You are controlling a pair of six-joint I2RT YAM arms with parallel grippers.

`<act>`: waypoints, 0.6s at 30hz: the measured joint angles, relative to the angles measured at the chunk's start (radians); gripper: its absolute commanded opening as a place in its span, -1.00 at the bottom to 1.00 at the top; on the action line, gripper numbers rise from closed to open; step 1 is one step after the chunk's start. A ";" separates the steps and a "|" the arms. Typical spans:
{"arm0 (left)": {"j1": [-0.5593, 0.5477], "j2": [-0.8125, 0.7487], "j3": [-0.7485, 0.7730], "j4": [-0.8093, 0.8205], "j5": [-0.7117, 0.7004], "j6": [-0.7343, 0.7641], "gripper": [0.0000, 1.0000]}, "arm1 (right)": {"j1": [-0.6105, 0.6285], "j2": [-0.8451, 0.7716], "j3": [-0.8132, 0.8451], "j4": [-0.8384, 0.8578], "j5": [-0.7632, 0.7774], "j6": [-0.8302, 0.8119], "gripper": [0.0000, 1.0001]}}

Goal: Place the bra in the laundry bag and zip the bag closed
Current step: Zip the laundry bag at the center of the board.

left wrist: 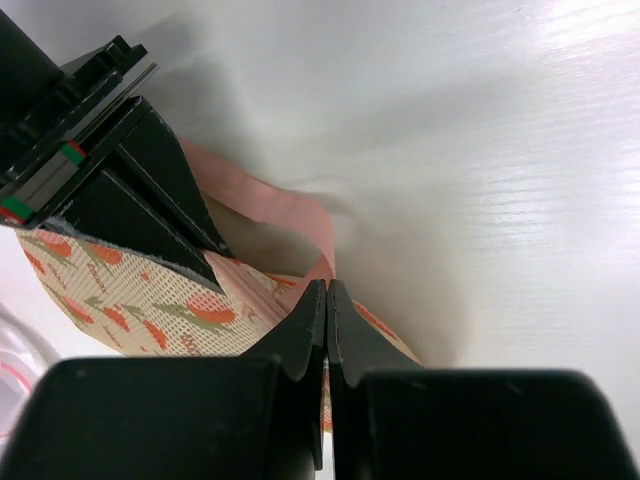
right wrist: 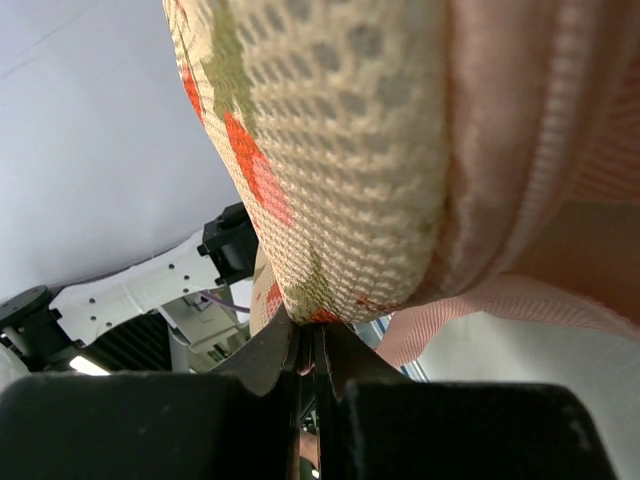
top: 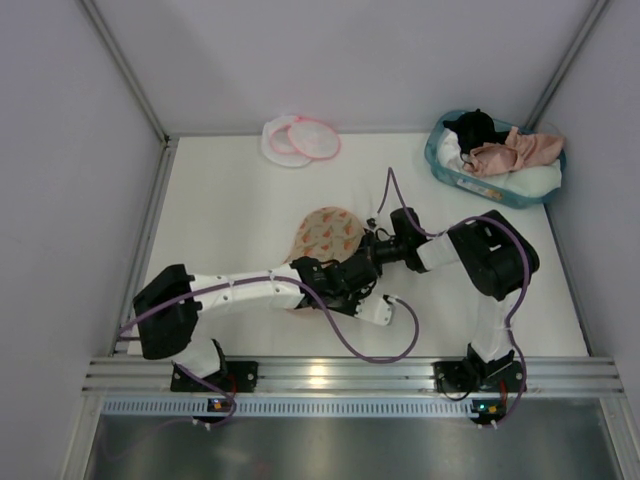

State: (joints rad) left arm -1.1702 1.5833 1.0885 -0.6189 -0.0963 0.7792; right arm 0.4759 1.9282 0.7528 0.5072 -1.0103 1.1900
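The salmon-pink cloth [top: 515, 150] lies in the teal basket at the back right, away from both grippers. The laundry bag [top: 300, 140], white mesh with a pink rim, lies open in two discs at the back middle. Both grippers meet at the table's middle on the orange-printed padded bra [top: 328, 232]. My left gripper [top: 345, 278] [left wrist: 327, 292] is shut on its pink trim [left wrist: 300, 215]. My right gripper [top: 370, 255] [right wrist: 311, 330] is shut on the edge of the printed bra [right wrist: 330, 150]. Its black fingers [left wrist: 150, 190] show in the left wrist view.
The teal basket [top: 440, 165] also holds white and black laundry. Grey walls and metal posts close the table at left, back and right. The purple cables [top: 365, 350] loop over the near part of the table.
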 measured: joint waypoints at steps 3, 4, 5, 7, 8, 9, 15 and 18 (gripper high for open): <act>0.000 -0.042 -0.020 -0.004 0.043 -0.013 -1.00 | -0.004 0.000 0.001 -0.015 -0.008 -0.014 -1.00; 0.001 -0.052 -0.028 -0.004 0.058 -0.017 -1.00 | -0.005 0.000 0.001 -0.022 -0.011 -0.020 -1.00; 0.001 -0.064 -0.039 -0.005 0.074 -0.020 -1.00 | -0.008 0.000 0.001 -0.027 -0.013 -0.023 -1.00; 0.001 -0.092 -0.069 -0.005 0.103 -0.025 -1.00 | -0.014 0.000 0.002 -0.035 -0.016 -0.030 -1.00; 0.001 -0.106 -0.086 -0.005 0.118 -0.027 -1.00 | -0.019 0.000 0.003 -0.039 -0.016 -0.034 -1.00; 0.001 -0.117 -0.102 -0.006 0.131 -0.027 -1.00 | -0.023 0.000 0.003 -0.042 -0.018 -0.037 -1.00; 0.001 -0.174 -0.188 -0.005 0.185 -0.033 -1.00 | -0.045 0.000 0.016 -0.078 -0.023 -0.072 -1.00; 0.002 -0.205 -0.233 -0.002 0.204 -0.033 -1.00 | -0.055 0.001 0.028 -0.105 -0.027 -0.093 -1.00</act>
State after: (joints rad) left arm -1.1683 1.3785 0.8558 -0.6205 0.1081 0.7464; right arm 0.4210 1.9289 0.7807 0.4023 -1.0374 1.0973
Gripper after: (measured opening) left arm 0.014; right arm 0.022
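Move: The near end of the laundry bag's zip lies about 9 cm to the left hand's left, 3 cm back and 5 cm lower. From the same hand, the bag's middle is roughly 10 cm ahead and 5 cm left, and the pink strap loop some 3 cm ahead and 1 cm right, both about 5 cm down. From the right hand, which already pinches the bag's edge, the zip end is around 9 cm back, 7 cm left and 4 cm below. The bag's pink zip seam, with the left fingers still shut on it at the pull, is followed away from the right hand. The left hand draws about 6 cm back and 4 cm left, rising slightly before sinking some 2 cm, its fingertips tilting about 10 degrees towards the base. Keeping its pinch on the bag's edge, the right hand eases some 2 cm to the right and slightly forward. ##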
